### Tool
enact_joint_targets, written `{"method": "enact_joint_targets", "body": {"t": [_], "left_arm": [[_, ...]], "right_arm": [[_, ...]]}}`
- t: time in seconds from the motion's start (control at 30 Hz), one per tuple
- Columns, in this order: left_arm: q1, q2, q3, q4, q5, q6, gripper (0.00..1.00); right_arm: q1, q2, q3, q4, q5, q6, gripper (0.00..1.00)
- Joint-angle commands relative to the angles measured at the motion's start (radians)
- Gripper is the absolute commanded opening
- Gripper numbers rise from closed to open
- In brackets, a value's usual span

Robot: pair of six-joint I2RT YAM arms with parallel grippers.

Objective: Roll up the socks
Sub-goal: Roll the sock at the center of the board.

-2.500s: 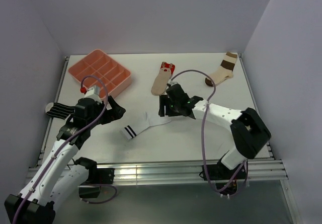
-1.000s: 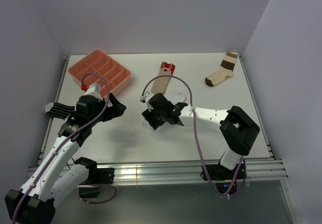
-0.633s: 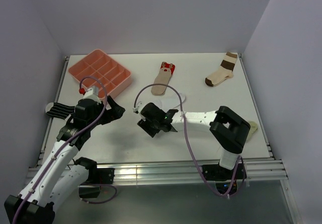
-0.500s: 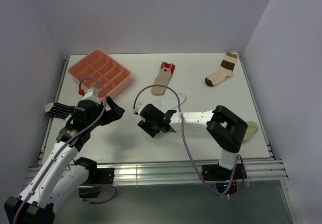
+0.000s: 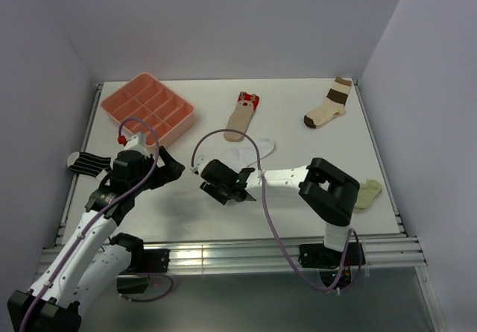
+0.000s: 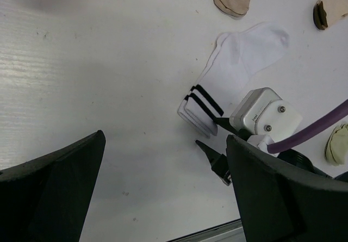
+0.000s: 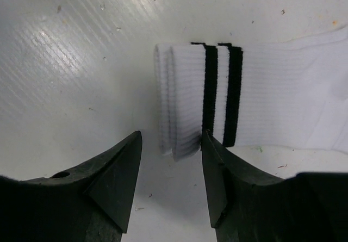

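The white sock with two black cuff bands (image 6: 239,57) lies flat at mid table; its toe shows in the top view (image 5: 253,149). Its cuff end (image 7: 187,95) looks doubled over. My right gripper (image 7: 171,144) is open low over the table, with the cuff edge just between its fingers; it also shows in the top view (image 5: 218,189) and the left wrist view (image 6: 211,136). My left gripper (image 5: 168,166) is open and empty, left of the sock. The tan sock with a red end (image 5: 240,116) lies behind. The thin-striped sock (image 5: 86,160) lies at the left edge.
A pink compartment tray (image 5: 147,108) stands at the back left. A cream sock with broad brown bands (image 5: 329,104) lies at the back right. A pale yellowish lump (image 5: 367,194) sits by the right arm's elbow near the right edge.
My right gripper has slid left and toward the near edge along the white sock to its cuff, and the sock's toe now shows behind it. The left arm has barely moved.
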Motion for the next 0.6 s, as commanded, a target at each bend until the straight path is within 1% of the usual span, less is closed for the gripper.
{"method": "enact_joint_targets", "body": {"t": [0.0,0.17,0.2,0.27,0.37,0.4,0.47,0.5,0.57], "left_arm": [[-0.004,-0.004,-0.012,0.034,-0.005,-0.015,0.99],[-0.004,-0.002,-0.018,0.038,-0.005,-0.024,0.99],[-0.004,-0.005,-0.020,0.038,-0.005,-0.025,0.99],[-0.004,-0.002,-0.025,0.040,-0.007,-0.028,0.99],[-0.004,-0.002,-0.029,0.045,-0.003,-0.033,0.99],[-0.004,0.001,-0.029,0.046,0.001,-0.033,0.99],[-0.004,0.004,-0.035,0.052,0.004,-0.036,0.98],[-0.004,0.007,-0.035,0.055,0.007,-0.038,0.98],[-0.004,0.016,-0.040,0.071,0.019,-0.039,0.97]], "right_arm": [[0.012,0.038,0.013,0.012,0.059,-0.026,0.55],[0.030,0.063,0.025,0.010,0.096,-0.037,0.54],[0.032,0.067,0.027,0.006,0.096,-0.037,0.51],[0.033,0.080,0.030,0.000,0.099,-0.032,0.49],[0.035,0.093,0.033,-0.017,0.104,-0.020,0.41],[0.035,0.100,0.034,-0.025,0.105,-0.012,0.33],[0.035,0.112,0.030,-0.036,0.098,-0.006,0.24],[0.035,0.112,0.027,-0.034,0.085,0.000,0.14],[0.035,0.097,0.013,-0.020,0.062,0.008,0.06]]}}
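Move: The white sock's striped cuff lies just beyond the right fingertips, its middle about 3 cm ahead and 1 cm below, with its near end corner between the open fingers. The tan sock is some 24 cm ahead and 9 cm right, and the pink tray about 24 cm ahead and 19 cm left. From the left hand the cuff is roughly 5 cm ahead, 9 cm right and 14 cm below. The right hand eases about 1 cm forward and 1 cm left, fingers closing nearly shut, pinching the cuff's end. ##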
